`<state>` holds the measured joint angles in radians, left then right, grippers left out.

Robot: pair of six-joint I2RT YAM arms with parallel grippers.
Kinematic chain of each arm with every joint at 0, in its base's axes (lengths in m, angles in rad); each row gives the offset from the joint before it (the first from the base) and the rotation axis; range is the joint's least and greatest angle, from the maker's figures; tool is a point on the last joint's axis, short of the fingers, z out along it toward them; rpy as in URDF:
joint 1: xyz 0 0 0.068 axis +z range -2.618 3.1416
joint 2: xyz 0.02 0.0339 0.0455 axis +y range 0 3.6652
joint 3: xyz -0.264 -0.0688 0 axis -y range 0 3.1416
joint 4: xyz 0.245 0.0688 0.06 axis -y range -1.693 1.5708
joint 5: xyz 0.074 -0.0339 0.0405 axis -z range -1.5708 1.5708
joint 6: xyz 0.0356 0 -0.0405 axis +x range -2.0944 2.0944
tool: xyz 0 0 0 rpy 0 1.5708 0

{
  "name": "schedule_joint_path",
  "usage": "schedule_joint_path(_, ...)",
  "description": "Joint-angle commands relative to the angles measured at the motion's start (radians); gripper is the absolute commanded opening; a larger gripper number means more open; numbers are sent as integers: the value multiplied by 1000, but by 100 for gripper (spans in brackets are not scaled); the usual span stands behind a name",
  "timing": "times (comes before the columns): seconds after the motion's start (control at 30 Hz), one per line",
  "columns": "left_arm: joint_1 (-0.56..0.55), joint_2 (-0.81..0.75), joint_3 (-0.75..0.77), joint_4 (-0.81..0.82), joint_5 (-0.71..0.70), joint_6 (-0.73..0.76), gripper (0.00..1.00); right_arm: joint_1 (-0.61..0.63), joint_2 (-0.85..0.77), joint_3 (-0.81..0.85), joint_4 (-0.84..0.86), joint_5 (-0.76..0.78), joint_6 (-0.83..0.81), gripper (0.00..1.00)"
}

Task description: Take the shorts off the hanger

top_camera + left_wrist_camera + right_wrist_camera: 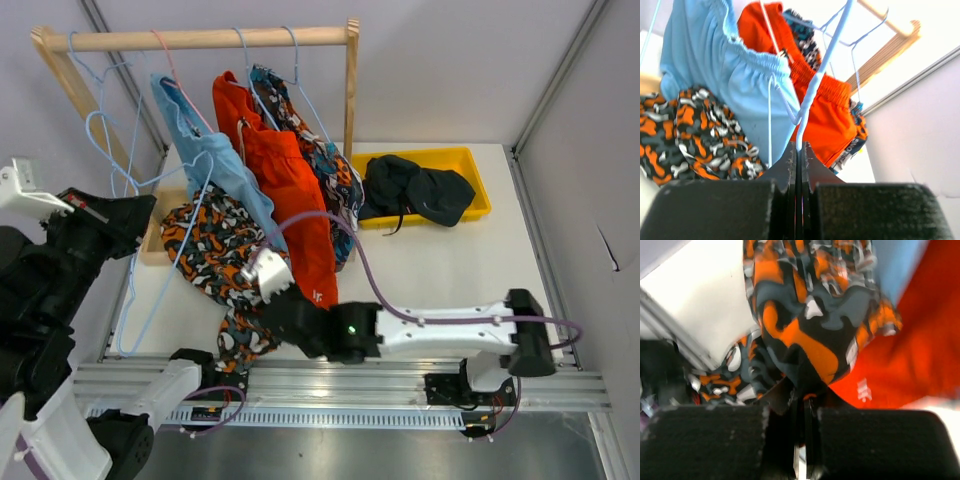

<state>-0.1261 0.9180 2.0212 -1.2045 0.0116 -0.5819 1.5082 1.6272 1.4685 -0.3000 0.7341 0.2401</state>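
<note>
The orange-black-white camouflage shorts (210, 245) droop low at the front left of the rack. My right gripper (258, 305) is shut on their hem (810, 315), its jaws (802, 392) pinching the fabric. My left gripper (799, 147) is shut on a pale blue wire hanger (812, 90) and sits at the left side (148, 212). Light blue shorts (215, 165), red-orange shorts (285, 180) and blue-orange patterned shorts (325, 150) hang on the rack. Dark shorts (415, 190) lie in the tray.
A wooden rack (200, 38) stands at the back left with one empty wire hanger (100, 120) on its left end. A yellow tray (420, 155) lies at the back right. Walls close in on both sides, and a metal rail (400, 385) runs along the near edge.
</note>
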Motion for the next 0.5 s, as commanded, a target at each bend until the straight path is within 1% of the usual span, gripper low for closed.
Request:
schedule_joint_path(0.0,0,-11,-48,39,1,-23,0,110,-249,-111,1,239,103,0)
schedule_joint_path(0.03,0,-19,-70,43,-7,-6,0,142,-288,-125,-31,293,114,0)
schedule_joint_path(0.07,0,-31,-97,51,-53,4,0,196,-327,-128,-113,391,129,0)
schedule_joint_path(0.1,0,-60,-183,59,-71,10,0,214,-401,-120,-152,433,158,0)
schedule_joint_path(0.13,0,-76,-212,78,-88,23,0,234,-436,-94,-210,470,160,0)
schedule_joint_path(0.17,0,-94,-238,85,-105,31,0,266,-470,-82,-215,522,151,0)
schedule_joint_path(0.2,0,-125,-309,92,-137,34,0,279,-530,-70,-196,534,64,0)
schedule_joint_path(0.27,0,-154,-360,112,-154,40,0,290,-578,-36,-59,533,-83,0)
schedule_joint_path(0.3,0,-163,-366,115,-166,43,0,287,-598,-19,-13,524,-231,0)
schedule_joint_path(0.37,0,-179,-371,109,-177,56,0,262,-589,62,82,495,-370,0)
schedule_joint_path(0.4,0,-179,-369,103,-192,69,0,198,-577,109,72,443,-405,0)
schedule_joint_path(0.43,0,-174,-357,96,-203,76,0,151,-540,212,5,398,-413,0)
schedule_joint_path(0.47,0,-174,-355,82,-211,83,0,92,-521,261,-43,337,-397,0)
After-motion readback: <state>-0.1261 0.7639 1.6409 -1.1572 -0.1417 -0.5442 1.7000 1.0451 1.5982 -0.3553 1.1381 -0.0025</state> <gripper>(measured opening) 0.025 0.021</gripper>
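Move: The yellow box, with dark clothing in it, lies about 32 cm ahead of the right hand, 31 cm to its right and 24 cm below. The red shorts hang some 17 cm ahead of this hand, 3 cm right and 8 cm up; the light-blue shorts are about 17 cm ahead, 9 cm left and 9 cm up. From the left hand, the box lies roughly 30 cm ahead, 46 cm right and 48 cm below. Swing the right gripper, still pinching the patterned shorts, about 21 cm to the right, easing back briefly before lifting it some 24 cm and closing the sideways gap to the yellow box. Roll its left side up as it climbs. Meanwhile keep the left gripper shut on the blue hanger and lower it about 9 cm. ##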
